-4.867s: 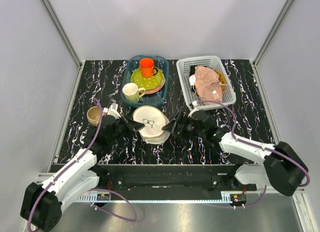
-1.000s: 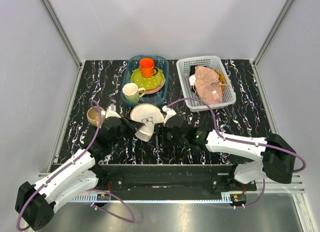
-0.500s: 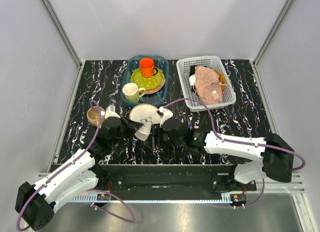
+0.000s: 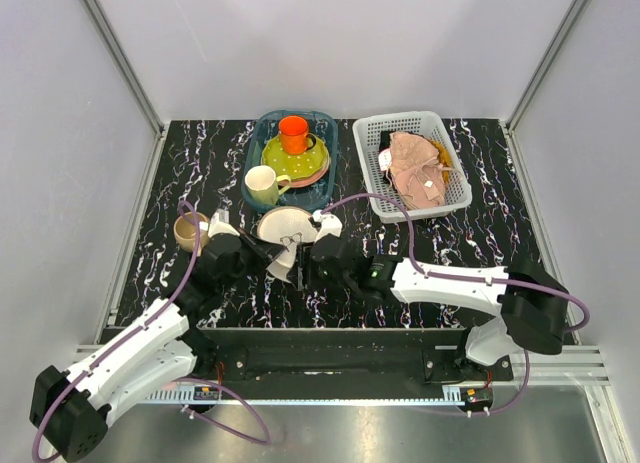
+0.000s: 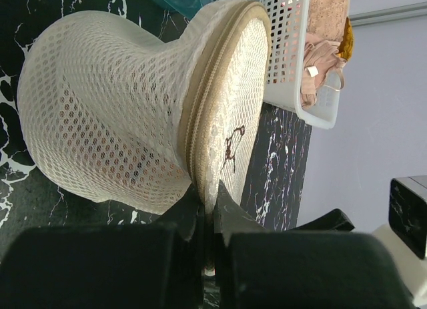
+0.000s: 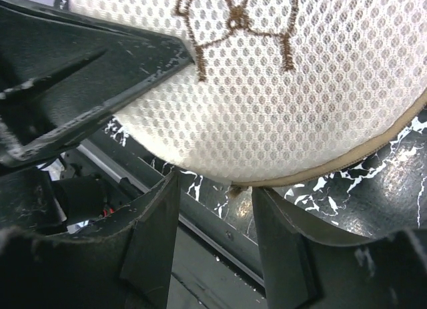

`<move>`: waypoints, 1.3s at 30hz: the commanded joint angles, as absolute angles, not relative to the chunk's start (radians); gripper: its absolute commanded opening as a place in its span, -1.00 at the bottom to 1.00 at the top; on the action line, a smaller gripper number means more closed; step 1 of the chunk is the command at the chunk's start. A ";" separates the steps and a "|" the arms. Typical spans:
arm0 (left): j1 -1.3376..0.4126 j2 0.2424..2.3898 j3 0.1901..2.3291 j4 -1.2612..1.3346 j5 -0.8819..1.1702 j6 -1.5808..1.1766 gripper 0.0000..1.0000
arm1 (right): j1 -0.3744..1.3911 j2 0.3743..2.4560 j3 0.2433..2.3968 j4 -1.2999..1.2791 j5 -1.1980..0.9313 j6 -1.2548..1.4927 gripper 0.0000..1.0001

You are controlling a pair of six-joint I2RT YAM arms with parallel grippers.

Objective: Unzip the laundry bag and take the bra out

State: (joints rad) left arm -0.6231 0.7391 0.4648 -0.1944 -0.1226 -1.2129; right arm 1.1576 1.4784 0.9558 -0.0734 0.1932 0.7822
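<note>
The cream mesh laundry bag (image 4: 285, 226) stands tilted on its edge at mid-table, its spectacles-print face (image 6: 240, 9) turned toward the right arm. My left gripper (image 5: 208, 203) is shut on the bag's zipper rim (image 5: 200, 122) at the near side. My right gripper (image 6: 213, 199) is open just below the bag's lower edge. A small brown zipper tab (image 6: 235, 189) hangs between its fingers (image 6: 157, 235), touching neither. In the top view the left gripper (image 4: 270, 257) and right gripper (image 4: 304, 268) meet at the bag's near edge. The bra is hidden.
A white lattice basket (image 4: 445, 198) with a pink-beige cloth (image 4: 415, 163) sits at the back right. A teal bin (image 4: 255, 148) behind the bag holds plates and an orange cup (image 4: 293, 133). A cream mug (image 4: 262, 186) and a tan cup (image 4: 187, 231) stand to the left.
The right arm has swung left, bringing its gripper under the bag's near edge. The left gripper has kept its pinch on the rim, and the bag now stands more upright than earlier.
</note>
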 commanded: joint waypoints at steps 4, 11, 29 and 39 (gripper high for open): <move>-0.626 0.715 0.506 -0.161 -0.146 -1.216 -1.00 | 1.164 1.505 1.000 -0.064 0.268 0.775 0.06; -0.627 0.715 0.503 -0.161 -0.144 -1.215 -1.00 | 1.164 1.493 0.989 -0.064 0.285 0.778 -0.19; -0.626 0.716 0.532 -0.190 -0.167 -1.184 -1.00 | 1.163 1.341 0.871 -0.149 0.373 0.733 -1.00; -0.626 0.733 0.548 -0.186 -0.158 -1.166 -1.00 | 1.155 1.262 0.798 -0.210 0.422 0.735 -1.00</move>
State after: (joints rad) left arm -0.6346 0.7288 0.4915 -0.2180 -0.1169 -1.1969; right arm 1.1584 1.3064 0.8257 -0.1379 0.3435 0.7513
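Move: The laundry bag's zipper pull lies almost between the right hand's open fingers, about 1 cm ahead of the hand and 1 cm below it. The bag lid's middle is some 6 cm ahead and 2 cm left. The cream mug stands about 18 cm ahead and 7 cm left, and the white basket about 23 cm ahead and 25 cm right, both some 6 cm lower. From the left hand, the pull lies about 4 cm back, 4 cm right and 2 cm lower. The zipper pull is pinched and drawn to the right: the right hand first settles about 1 cm down over it, shuts its half-open fingers on it, then takes it some 5 cm right, away from the left hand, at nearly level height. The left hand keeps its pinch on the bag's rim against this, rising only about 1 cm. ##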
